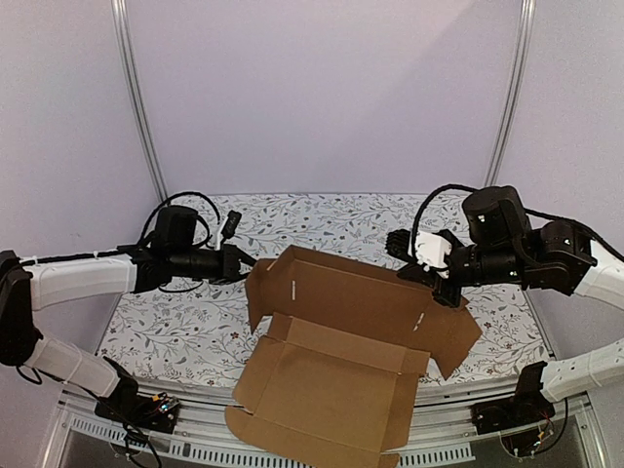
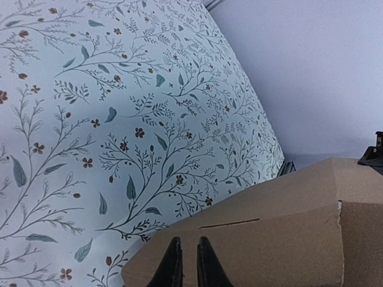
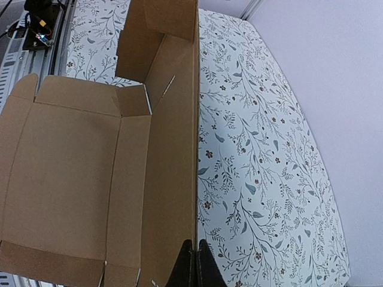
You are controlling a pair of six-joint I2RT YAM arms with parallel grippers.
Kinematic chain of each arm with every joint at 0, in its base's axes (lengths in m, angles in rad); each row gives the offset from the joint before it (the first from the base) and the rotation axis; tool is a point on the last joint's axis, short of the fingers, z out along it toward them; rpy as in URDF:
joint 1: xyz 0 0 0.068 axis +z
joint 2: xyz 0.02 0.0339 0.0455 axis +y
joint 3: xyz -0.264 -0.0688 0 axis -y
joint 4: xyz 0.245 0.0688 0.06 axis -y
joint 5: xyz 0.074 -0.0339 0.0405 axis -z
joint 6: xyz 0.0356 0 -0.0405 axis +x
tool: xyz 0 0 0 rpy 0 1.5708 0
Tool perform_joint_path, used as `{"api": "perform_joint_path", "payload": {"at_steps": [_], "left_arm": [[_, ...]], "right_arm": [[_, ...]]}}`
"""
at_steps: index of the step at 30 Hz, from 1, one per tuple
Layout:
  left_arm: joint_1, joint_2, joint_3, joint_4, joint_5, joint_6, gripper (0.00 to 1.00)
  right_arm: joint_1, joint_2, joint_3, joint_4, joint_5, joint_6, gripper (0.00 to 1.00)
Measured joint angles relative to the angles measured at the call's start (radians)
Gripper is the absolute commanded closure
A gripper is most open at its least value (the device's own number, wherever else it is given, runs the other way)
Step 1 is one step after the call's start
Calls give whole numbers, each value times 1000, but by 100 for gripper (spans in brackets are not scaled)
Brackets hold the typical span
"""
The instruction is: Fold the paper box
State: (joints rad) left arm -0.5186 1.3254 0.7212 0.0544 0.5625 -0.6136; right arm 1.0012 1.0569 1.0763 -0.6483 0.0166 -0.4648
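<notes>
The paper box (image 1: 331,380) is a brown cardboard sheet lying open mid-table, its near flap hanging over the front edge. Its rear panel (image 1: 361,297) stands raised. My right gripper (image 1: 448,292) is shut on that panel's top edge near the right end. In the right wrist view (image 3: 196,258) the edge runs straight up from between the fingers, with the box floor (image 3: 66,167) to the left. My left gripper (image 1: 246,263) is at the panel's upper left corner. In the left wrist view (image 2: 189,263) its fingers are nearly together over the cardboard face (image 2: 281,245), with nothing seen clamped.
The table has a floral cloth (image 1: 175,322). Two metal frame poles (image 1: 136,97) rise at the back corners before plain walls. The table's metal front rail (image 1: 175,434) carries small electronics boxes near each arm base.
</notes>
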Motion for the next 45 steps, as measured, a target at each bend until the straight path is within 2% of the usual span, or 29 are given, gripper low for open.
{"api": "perform_joint_path", "payload": {"at_steps": [14, 30, 45], "left_arm": [[-58, -47, -49, 8, 2, -21, 92], [-103, -58, -76, 31, -6, -63, 93], [-149, -77, -118, 61, -29, -98, 94]], "right_arm": [[3, 21, 0, -2, 56, 11, 100], [85, 41, -5, 10, 192, -2, 100], [188, 68, -74, 57, 364, -9, 100]]}}
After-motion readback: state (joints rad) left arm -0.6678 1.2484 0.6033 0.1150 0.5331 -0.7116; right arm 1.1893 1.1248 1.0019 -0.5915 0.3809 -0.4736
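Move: Just under and behind the left fingertips stands the left side flap, its middle roughly 4 cm back, 2 cm to the right and 4 cm below. The far wall's middle is about 20 cm to the left hand's right and 7 cm back, at its height; the tray's is 15 cm right, 20 cm back and 12 cm lower. From the right hand, pinching the wall's top edge, the flap lies some 30 cm left, 6 cm ahead and 13 cm below. Pushing on the outside of the left side flap with nearly shut fingertips, the left hand draws back about 5.5 cm and drifts 2.5 cm to its right, swinging the flap round towards the tray. The right hand keeps its pinch on the far wall's top edge, sinking about 3.5 cm, mostly late on, while its wrist rolls some 15 degrees. ##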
